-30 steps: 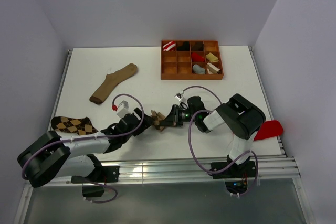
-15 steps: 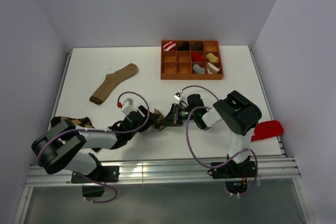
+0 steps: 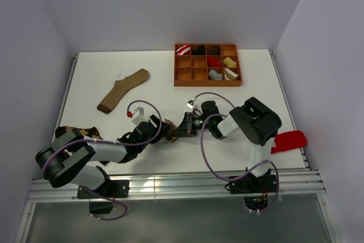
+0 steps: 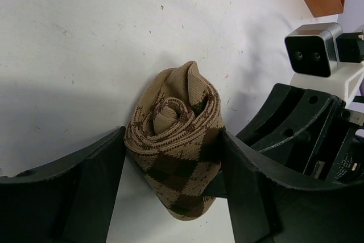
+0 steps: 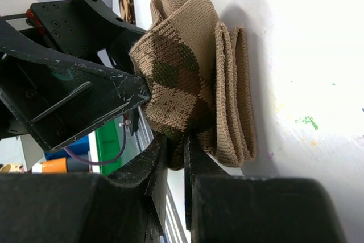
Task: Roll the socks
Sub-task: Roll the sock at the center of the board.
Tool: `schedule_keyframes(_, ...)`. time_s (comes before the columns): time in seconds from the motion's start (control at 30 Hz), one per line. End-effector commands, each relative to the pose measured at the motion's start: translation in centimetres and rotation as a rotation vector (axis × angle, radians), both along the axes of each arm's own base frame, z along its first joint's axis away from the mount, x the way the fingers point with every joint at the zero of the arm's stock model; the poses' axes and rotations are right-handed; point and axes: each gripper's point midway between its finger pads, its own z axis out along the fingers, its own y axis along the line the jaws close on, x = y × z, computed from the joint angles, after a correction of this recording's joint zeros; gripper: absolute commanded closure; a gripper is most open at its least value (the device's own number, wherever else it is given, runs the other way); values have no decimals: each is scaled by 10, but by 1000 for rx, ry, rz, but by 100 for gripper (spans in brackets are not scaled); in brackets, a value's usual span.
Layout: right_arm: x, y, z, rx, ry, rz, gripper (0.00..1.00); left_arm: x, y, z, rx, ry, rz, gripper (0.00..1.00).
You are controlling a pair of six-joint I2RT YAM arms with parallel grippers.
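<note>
A light brown argyle sock (image 4: 176,146), rolled into a spiral, lies on the white table between both grippers (image 3: 171,131). My left gripper (image 4: 173,140) spans the roll, with one finger pressed against each side. My right gripper (image 5: 176,146) is shut on a fold of fabric at the edge of the same sock (image 5: 193,83). In the top view the left gripper (image 3: 165,132) and right gripper (image 3: 181,128) meet at the roll. A darker argyle sock (image 3: 69,131) lies at the left, mostly hidden by my left arm.
A long plain tan sock (image 3: 122,89) lies at the back left. A brown compartment tray (image 3: 207,83) holding several rolled socks stands at the back centre-right. A red object (image 3: 290,140) sits at the right table edge.
My left arm has moved back from the table front, now covering most of the darker argyle sock. The right gripper and the roll have barely moved. The right grip persists, and the left gripper is closing.
</note>
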Motion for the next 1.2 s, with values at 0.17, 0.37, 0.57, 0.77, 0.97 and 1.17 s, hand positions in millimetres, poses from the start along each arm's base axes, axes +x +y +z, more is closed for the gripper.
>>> schedule_keyframes(0.17,-28,-22,-57,-203,128,14,100,-4,13,-32,122,87,27,39)
schedule_keyframes(0.37,-13,-29,-43,-282,-26,-29,71,-11,18,-47,196,188,33,53)
schedule_keyframes(0.57,11,-42,-8,-431,-319,-138,46,-14,21,-46,303,257,19,56)
schedule_keyframes(0.77,15,-41,34,-573,-682,-222,35,-13,19,-37,389,281,-26,57)
schedule_keyframes(0.97,6,-34,45,-663,-895,-237,33,-10,7,-30,408,299,-71,57)
schedule_keyframes(1.17,-4,-20,53,-744,-1045,-251,33,-10,1,-30,440,334,-104,57)
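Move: The rolled argyle sock already sits between the left hand's open fingers, about 2 cm ahead of that hand, 2 cm to its right and 1 cm below. The right hand pinches the sock's edge, with the roll's middle some 2 cm to its left and 1 cm ahead. From the left hand, the plain brown sock lies about 15 cm ahead and 15 cm left, the wooden box some 25 cm ahead and 16 cm right. Easing forward and right by about 2 cm in all, the left hand tips its fingers down some 20 degrees and closes them on the sides of the roll. The right hand, still at first, opens and lets go of the sock's edge, then rises about 4 cm and backs off some 2 cm, its fingers swinging from leftward round to forward-left and steeper down. ##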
